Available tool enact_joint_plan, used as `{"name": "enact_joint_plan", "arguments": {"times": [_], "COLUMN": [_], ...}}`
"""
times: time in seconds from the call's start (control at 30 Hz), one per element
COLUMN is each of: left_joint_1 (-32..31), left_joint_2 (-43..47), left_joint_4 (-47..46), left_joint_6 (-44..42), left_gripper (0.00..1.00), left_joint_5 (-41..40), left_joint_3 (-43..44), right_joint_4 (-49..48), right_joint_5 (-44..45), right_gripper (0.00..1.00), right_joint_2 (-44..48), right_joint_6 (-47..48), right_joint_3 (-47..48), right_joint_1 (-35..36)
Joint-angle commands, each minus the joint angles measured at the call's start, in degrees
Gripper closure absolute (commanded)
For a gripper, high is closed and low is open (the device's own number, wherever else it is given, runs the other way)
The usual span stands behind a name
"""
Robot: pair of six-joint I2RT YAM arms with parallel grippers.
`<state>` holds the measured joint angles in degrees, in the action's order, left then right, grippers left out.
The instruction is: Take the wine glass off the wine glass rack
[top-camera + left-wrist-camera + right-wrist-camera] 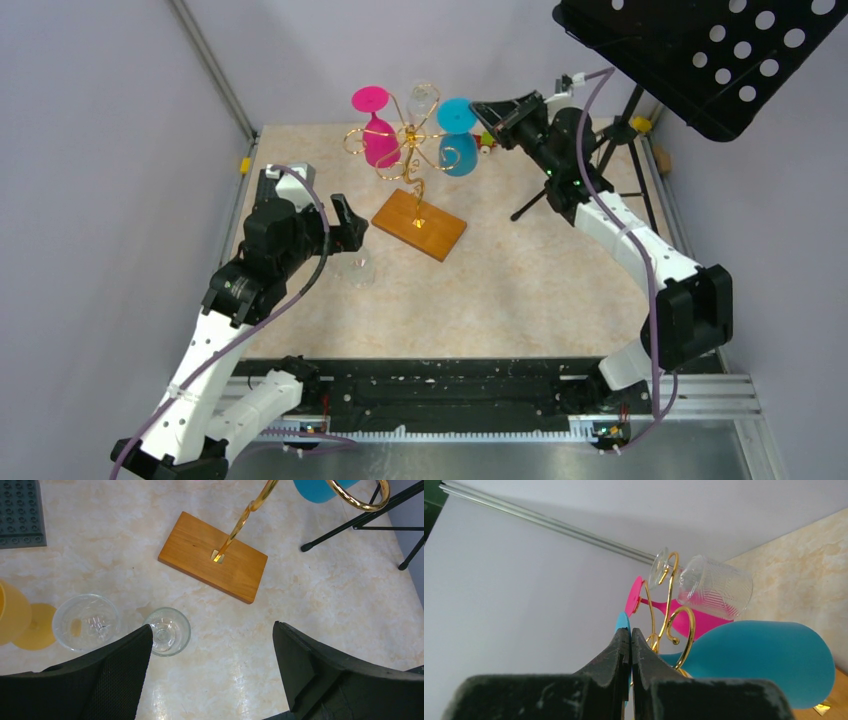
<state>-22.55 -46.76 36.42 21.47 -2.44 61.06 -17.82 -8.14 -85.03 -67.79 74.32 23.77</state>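
The wine glass rack (pixel 415 170) stands mid-table, gold wire on a wooden base (pixel 212 557). Three glasses hang on it upside down: a pink one (pixel 380 142), a clear ribbed one (pixel 714 587) and a blue wine glass (pixel 460 150). My right gripper (pixel 630 630) is level with the rack's top. It is shut on the thin rim of the blue glass's foot (pixel 622 621), and blue shows between its fingers. My left gripper (pixel 212 627) hovers open over bare table to the left of the rack, empty. A clear glass (pixel 167 630) stands beside its left finger.
Another clear glass (pixel 86 622) and a yellow glass (pixel 15 620) stand left of the left gripper. A grey studded plate (pixel 20 512) lies at far left. The black music stand (pixel 700 50) and its tripod legs (pixel 350 527) are at the right.
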Motion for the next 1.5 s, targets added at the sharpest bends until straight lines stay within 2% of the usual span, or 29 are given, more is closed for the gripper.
{"name": "enact_joint_plan", "arguments": {"times": [0.0,0.2,0.47,0.9,1.1,1.2,1.3,1.47], "left_joint_1": [0.1,0.1,0.1,0.2,0.2,0.2,0.2,0.1], "left_joint_2": [0.2,-0.1,-0.2,-0.2,0.5,0.5,0.9,1.5], "left_joint_4": [-1.5,-1.1,-1.3,-1.7,-2.2,-2.3,-2.3,-5.0], "left_joint_6": [-0.4,-0.3,0.4,1.1,1.3,1.4,1.5,-0.1], "left_gripper": [0.07,0.08,0.08,0.07,0.07,0.07,0.07,0.05], "left_joint_5": [0.3,1.0,2.1,3.9,4.4,5.2,6.8,18.6], "left_joint_3": [0.4,0.4,0.0,-0.1,-0.2,0.1,0.2,-0.5], "right_joint_4": [-4.6,-6.9,-9.7,-13.8,-21.6,-20.1,-13.3,-2.9], "right_joint_5": [-4.1,-6.1,1.0,15.3,20.5,21.1,21.7,19.8], "right_gripper": [1.0,1.0,1.0,1.0,1.0,1.0,1.0,1.0], "right_joint_2": [-3.6,-9.0,-10.5,-3.8,2.3,5.6,10.2,19.1], "right_joint_6": [-1.4,-0.9,3.4,2.2,-1.1,-2.5,-4.7,-5.3], "right_joint_3": [3.7,8.9,9.4,-0.1,-9.6,-12.0,-14.5,-19.2], "right_joint_1": [-0.1,0.0,0.5,0.5,0.6,0.6,0.6,0.6]}}
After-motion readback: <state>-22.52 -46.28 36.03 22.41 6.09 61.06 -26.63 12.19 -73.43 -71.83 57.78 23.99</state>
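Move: Just to the right hand's left, about 3 cm over and 3 cm lower, is the rack hook round the blue glass's stem; the upside-down blue glass, its foot already pinched, centres 3 cm left, 1 cm back and 8 cm below. The rack hub is some 10 cm left and 3 cm back, the clear glass 8 cm left and 2 cm ahead. From the open left hand, the hook lies roughly 14 cm ahead, 16 cm right and 8 cm higher. Keeping its pinch on the blue glass's foot, the right hand pushes forward about 5 cm, first dipping and edging left. It then sweeps right some 10 cm, away from the rack, and draws back as it turns about 20 degrees clockwise, to end roughly level with its start. The left hand, still open and empty, drifts 2 cm right. ##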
